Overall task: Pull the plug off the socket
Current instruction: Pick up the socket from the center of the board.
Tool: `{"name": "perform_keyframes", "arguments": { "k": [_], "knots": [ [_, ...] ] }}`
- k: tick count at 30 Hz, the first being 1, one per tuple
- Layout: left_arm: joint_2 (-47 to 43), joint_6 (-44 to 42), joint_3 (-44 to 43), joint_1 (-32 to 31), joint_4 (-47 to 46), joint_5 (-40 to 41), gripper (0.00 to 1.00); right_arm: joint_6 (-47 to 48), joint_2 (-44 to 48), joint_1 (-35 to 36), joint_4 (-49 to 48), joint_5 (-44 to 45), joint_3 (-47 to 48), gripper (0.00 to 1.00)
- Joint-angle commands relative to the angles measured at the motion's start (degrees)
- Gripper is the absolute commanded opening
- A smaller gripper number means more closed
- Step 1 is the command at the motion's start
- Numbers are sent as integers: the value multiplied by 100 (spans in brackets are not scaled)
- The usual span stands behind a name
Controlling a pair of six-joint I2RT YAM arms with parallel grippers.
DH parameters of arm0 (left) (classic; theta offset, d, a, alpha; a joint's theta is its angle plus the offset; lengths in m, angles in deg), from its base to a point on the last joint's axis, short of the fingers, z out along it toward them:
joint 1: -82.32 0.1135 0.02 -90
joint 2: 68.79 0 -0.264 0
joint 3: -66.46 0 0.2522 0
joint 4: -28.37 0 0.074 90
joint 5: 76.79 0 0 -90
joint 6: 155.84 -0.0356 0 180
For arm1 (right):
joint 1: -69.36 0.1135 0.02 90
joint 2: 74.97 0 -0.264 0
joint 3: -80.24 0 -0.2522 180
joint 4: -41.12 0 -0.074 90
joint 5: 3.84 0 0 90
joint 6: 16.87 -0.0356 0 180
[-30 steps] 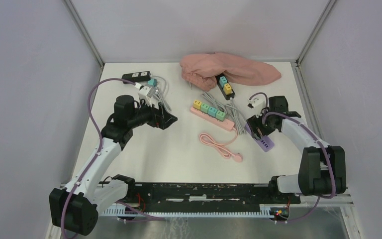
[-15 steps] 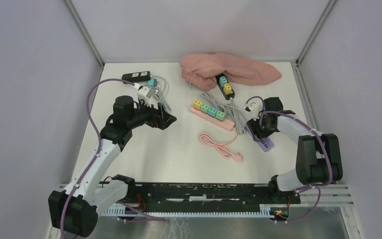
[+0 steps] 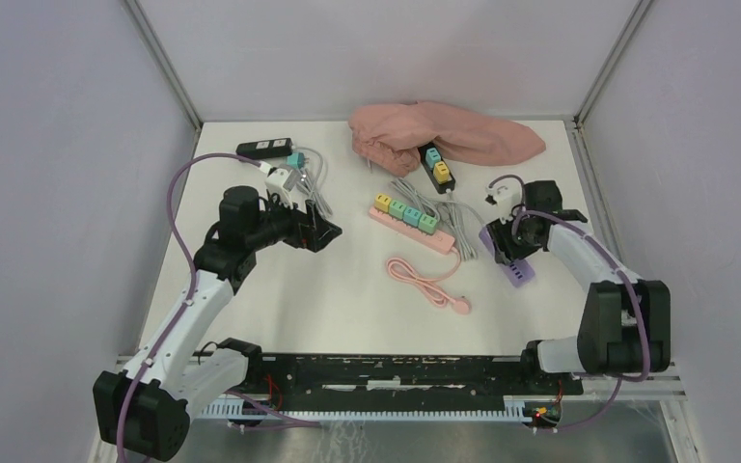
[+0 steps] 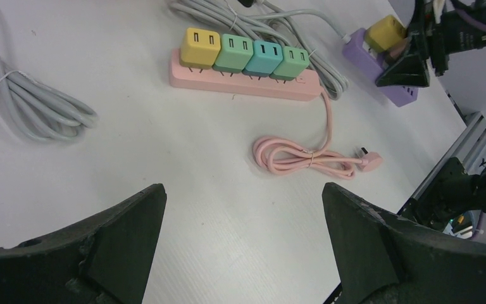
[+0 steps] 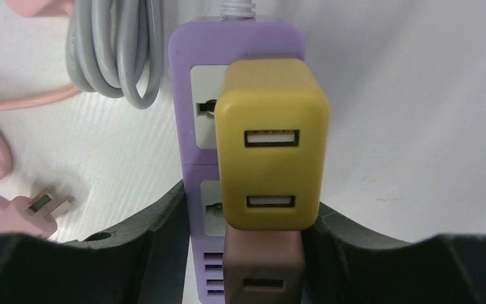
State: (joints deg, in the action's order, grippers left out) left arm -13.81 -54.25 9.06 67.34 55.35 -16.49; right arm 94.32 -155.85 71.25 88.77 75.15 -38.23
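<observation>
A purple socket strip [image 5: 237, 44] lies at the right of the table, also seen in the top view [image 3: 518, 276]. A yellow plug [image 5: 272, 142] and a brown plug [image 5: 262, 266] sit in it side by side. My right gripper [image 5: 250, 209] holds the strip's near end. Its left finger presses the strip's side and its right finger presses the strip's other side, so it is shut on the strip. My left gripper [image 4: 242, 196] hovers open over bare table at the left [image 3: 323, 230], holding nothing.
A pink strip [image 3: 410, 224] carrying several coloured plugs lies mid-table with its coiled pink cord [image 3: 429, 280]. Grey cables [image 3: 453, 217] run beside the purple strip. A black strip [image 3: 437, 169] and a pink cloth [image 3: 444, 135] sit at the back, another black strip [image 3: 263, 148] back left.
My right gripper's fingers have narrowed from wide apart onto the purple strip, and the wrist shifted slightly over it. The left arm has stayed still and open.
</observation>
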Motion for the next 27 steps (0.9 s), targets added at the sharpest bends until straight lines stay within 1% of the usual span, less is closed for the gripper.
{"name": "perform_keyframes", "arguments": {
  "k": [1, 4, 7, 15, 21, 27],
  "knots": [
    [-88, -272, -31, -2, -92, 169, 99, -170, 903, -232, -75, -460, 457, 2],
    [-38, -280, -39, 4, -79, 197, 99, -160, 1237, -250, 34, -774, 597, 0],
    [-9, -294, -40, 4, -73, 244, 99, -123, 1352, -249, 173, -1099, 862, 0],
    [15, -320, -55, 13, -30, 369, 99, -81, 963, -226, 971, -1762, 2660, 0],
    [-27, -355, -57, 13, 12, 541, 99, -286, 664, -50, 1315, -1980, 3855, 0],
    [-39, -360, -66, 9, 24, 610, 99, -408, 681, 250, 1412, -1970, 4302, 0]
  ]
}}
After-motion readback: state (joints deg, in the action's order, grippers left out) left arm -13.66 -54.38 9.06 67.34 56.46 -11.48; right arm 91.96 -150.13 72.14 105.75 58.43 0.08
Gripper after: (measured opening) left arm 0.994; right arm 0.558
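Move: The right hand already holds the purple socket strip near its middle, just clear of the table; its yellow plug sits about 4 cm ahead and 3 cm left of the hand. The pink strip lies roughly 23 cm left and 6 cm ahead, a grey cord bundle about 10 cm left and 4 cm ahead, and the black strip some 17 cm left and 20 cm ahead, all slightly lower. From the left hand, the purple strip is about 42 cm right, 9 cm back and 17 cm below. Upward, fast, the right hand lifts the purple strip about 25 cm, drifting a little forward and left as it climbs away from the table. On the way the wrist tips up some 25 degrees and rolls its left side higher, while the fingers keep their pinch on the strip. ##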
